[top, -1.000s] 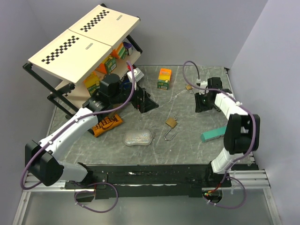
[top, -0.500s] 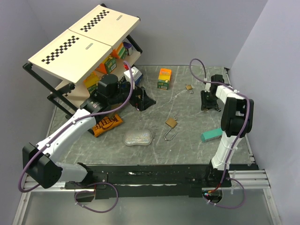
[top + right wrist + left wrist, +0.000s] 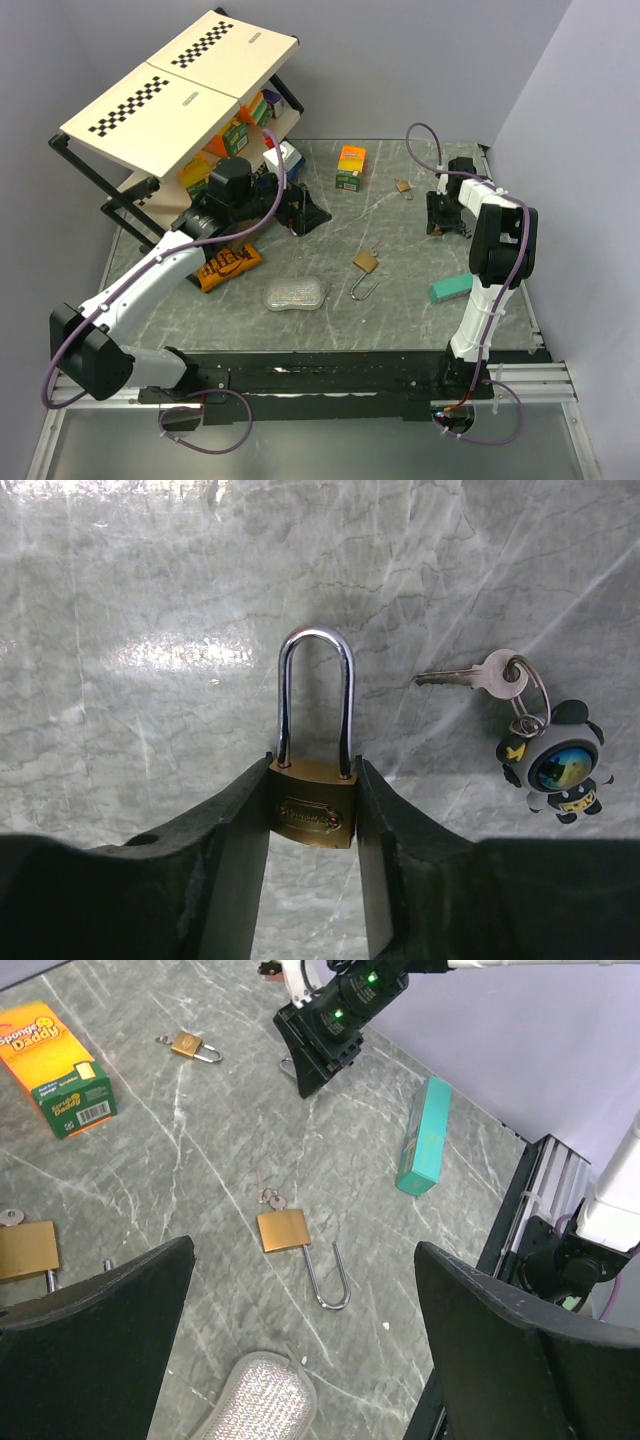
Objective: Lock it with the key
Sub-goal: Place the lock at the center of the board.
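In the right wrist view my right gripper (image 3: 312, 772) is shut on the brass body of a padlock (image 3: 311, 798). Its long steel shackle (image 3: 316, 690) points away from me, with both legs seated in the body. The key (image 3: 470, 676) lies on the marble table to the right of the padlock, on a ring with an astronaut charm (image 3: 555, 763). From above, this gripper (image 3: 440, 215) sits low at the far right. My left gripper (image 3: 300, 212) hangs open over the table's middle. Below it lies a second brass padlock (image 3: 284, 1230) with its shackle swung open.
A small padlock (image 3: 190, 1047) and an orange sponge box (image 3: 58, 1068) lie at the back. A teal box (image 3: 423, 1135) is near the right edge and a silver scrub pad (image 3: 296, 293) near the front. A slanted shelf (image 3: 180, 85) with boxes fills the left. An orange packet (image 3: 228, 265) lies beside the left arm.
The right arm's elbow has folded upward and inward while its gripper stayed at almost the same spot on the far right. The left gripper has barely shifted.
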You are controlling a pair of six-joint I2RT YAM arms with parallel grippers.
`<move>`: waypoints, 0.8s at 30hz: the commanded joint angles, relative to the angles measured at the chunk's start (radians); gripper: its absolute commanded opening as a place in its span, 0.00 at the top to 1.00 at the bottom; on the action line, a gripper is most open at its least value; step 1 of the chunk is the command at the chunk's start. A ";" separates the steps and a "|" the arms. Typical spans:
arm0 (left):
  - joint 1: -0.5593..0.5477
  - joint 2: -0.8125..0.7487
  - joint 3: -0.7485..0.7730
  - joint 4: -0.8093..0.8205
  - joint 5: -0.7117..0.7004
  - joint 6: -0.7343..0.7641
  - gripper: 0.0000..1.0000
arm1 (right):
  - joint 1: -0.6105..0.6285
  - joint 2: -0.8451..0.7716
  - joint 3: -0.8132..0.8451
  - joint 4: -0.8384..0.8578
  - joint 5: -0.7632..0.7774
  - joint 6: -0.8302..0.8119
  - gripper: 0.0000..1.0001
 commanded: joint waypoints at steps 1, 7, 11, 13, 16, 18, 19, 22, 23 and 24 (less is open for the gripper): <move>0.006 0.009 0.029 0.022 0.004 0.002 0.04 | -0.007 0.008 0.034 -0.040 0.023 0.020 0.43; 0.006 0.018 0.042 0.021 0.009 0.001 0.04 | -0.007 -0.009 0.054 -0.062 0.007 0.017 0.30; 0.007 0.018 0.048 0.022 0.016 -0.002 0.04 | -0.007 -0.058 0.079 -0.063 -0.040 -0.016 0.26; 0.006 0.017 0.049 0.022 0.023 -0.004 0.04 | -0.007 -0.079 0.106 -0.056 -0.080 -0.050 0.25; 0.006 0.018 0.051 0.019 0.027 -0.005 0.04 | 0.000 -0.070 0.171 -0.040 -0.121 -0.088 0.25; 0.006 0.023 0.054 0.016 0.030 -0.001 0.04 | 0.008 -0.040 0.255 -0.069 -0.154 -0.095 0.25; 0.007 0.024 0.058 0.011 0.030 0.002 0.04 | 0.016 0.000 0.289 -0.085 -0.166 -0.105 0.25; 0.007 0.034 0.066 0.004 0.024 0.012 0.04 | 0.037 0.066 0.386 -0.117 -0.172 -0.121 0.28; 0.007 0.035 0.068 0.004 0.021 0.010 0.04 | 0.042 0.080 0.399 -0.116 -0.168 -0.121 0.28; 0.009 0.037 0.069 0.002 0.020 0.009 0.04 | 0.045 0.104 0.428 -0.116 -0.165 -0.110 0.29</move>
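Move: The small lock rests on the board right between the right pads, shackle pointing forward. The far lock, with its key in, lies about 14 cm ahead of that hand and 7 cm to its left. The keyring figure with its key is some 7 cm to its right and 2 cm ahead; the orange box about 16 cm ahead and 22 cm left. From the left hand the far lock is roughly 26 cm ahead, 28 cm right and 30 cm below. Opening its fingers wider, the right hand first stays down at the board and lets go of the small lock, then rises about 9 cm while reaching some 8 cm forward and slightly left, up off the lock and towards the far lock. As it climbs, the wrist tips the fingers forward about 15 degrees and turns a little counter-clockwise. ##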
